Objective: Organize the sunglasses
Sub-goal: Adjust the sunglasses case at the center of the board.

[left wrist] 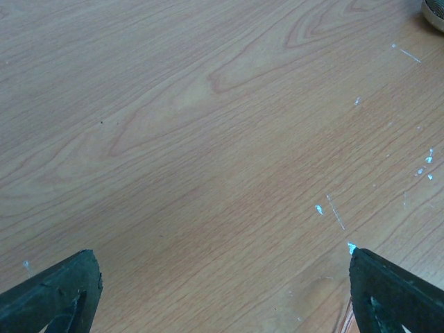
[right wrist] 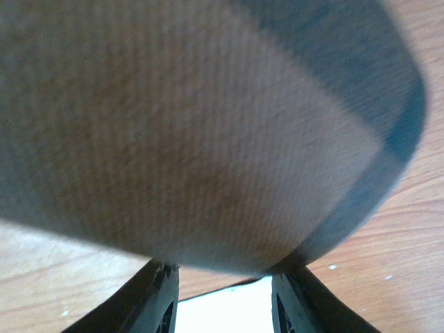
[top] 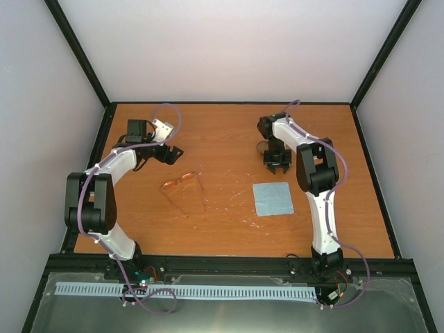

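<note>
The sunglasses point(top: 183, 183), with orange-pink lenses and thin arms spread toward the near edge, lie on the wooden table left of centre. My left gripper point(top: 171, 153) hovers just behind them, open and holding nothing; in the left wrist view its fingers point(left wrist: 55, 295) stand wide apart over bare wood. My right gripper point(top: 278, 165) is at the back right, part open at the tan woven case point(right wrist: 201, 132), which fills the right wrist view and sits between both fingers point(right wrist: 149, 298). In the top view the arm largely hides the case.
A light blue square cloth point(top: 272, 199) lies flat just in front of the right gripper and shows as a pale patch point(right wrist: 225, 309) between its fingers. Black frame rails point(top: 229, 262) border the table. White scuff marks point(left wrist: 319, 209) dot the wood.
</note>
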Motion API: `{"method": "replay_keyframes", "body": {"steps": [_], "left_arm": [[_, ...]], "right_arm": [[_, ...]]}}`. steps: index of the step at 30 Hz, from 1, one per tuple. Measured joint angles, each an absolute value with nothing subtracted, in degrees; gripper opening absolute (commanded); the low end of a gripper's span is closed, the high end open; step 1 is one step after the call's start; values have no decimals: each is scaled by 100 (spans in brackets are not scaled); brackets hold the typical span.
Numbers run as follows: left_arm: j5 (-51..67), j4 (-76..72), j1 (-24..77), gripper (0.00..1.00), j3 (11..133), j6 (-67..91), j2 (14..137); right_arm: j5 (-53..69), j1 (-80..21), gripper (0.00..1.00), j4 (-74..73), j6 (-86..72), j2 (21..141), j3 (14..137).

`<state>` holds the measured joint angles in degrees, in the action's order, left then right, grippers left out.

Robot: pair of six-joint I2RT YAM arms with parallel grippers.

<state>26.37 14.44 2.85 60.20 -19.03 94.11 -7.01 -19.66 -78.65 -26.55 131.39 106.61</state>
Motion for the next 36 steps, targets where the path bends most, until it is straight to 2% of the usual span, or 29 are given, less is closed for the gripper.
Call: {"method": "replay_keyframes", "body": {"steps": [11,18,21,23,30,36], "left_arm": [[2639,1444,285,96,6020,-1900,9413],[2637,1444,285,96,6020,-1903,9413],[2635,1444,285,96,6020,-1903,9413],[2637,1444,285,96,6020,-1903,9413],[2674,1417,285,96,6020,-1896,9435],[2676,1387,285,96,6020,-1896,9435]], "right_arm": [[-963,-1426,39,-7494,-2714,13152,10910],[-681,-1288,48,-7279,-2657,13238,11399],[-427,-1221,61,-7260,-2655,13251,11480],[-222,-1184,65,-7188,-2622,13216,11380],[287,-1199,68,-6923,-2394,13150,10871],[296,-1238,68,-6864,-2408,12975,11045]]}}
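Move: The sunglasses case lies just ahead of the right hand and a little left: its middle is about 6 cm farther out and 3 cm to the left, roughly level with the low fingertips, its near edge right at them. The blue cloth's middle is some 13 cm back and 2 cm left of that hand, 2 cm lower. From the idle left hand, the case is about 39 cm to the right, 2 cm farther out and 10 cm below. With its fingertips low against the near edge of the sunglasses case, the right hand swings nearly 4 cm right, then about 7 cm forward along the case's right side, rising slightly. The fingers spread from about a third to two thirds open as it dips back some 2 cm and down, easing left, then lifts about 2 cm again, fingertips tilting forward. ##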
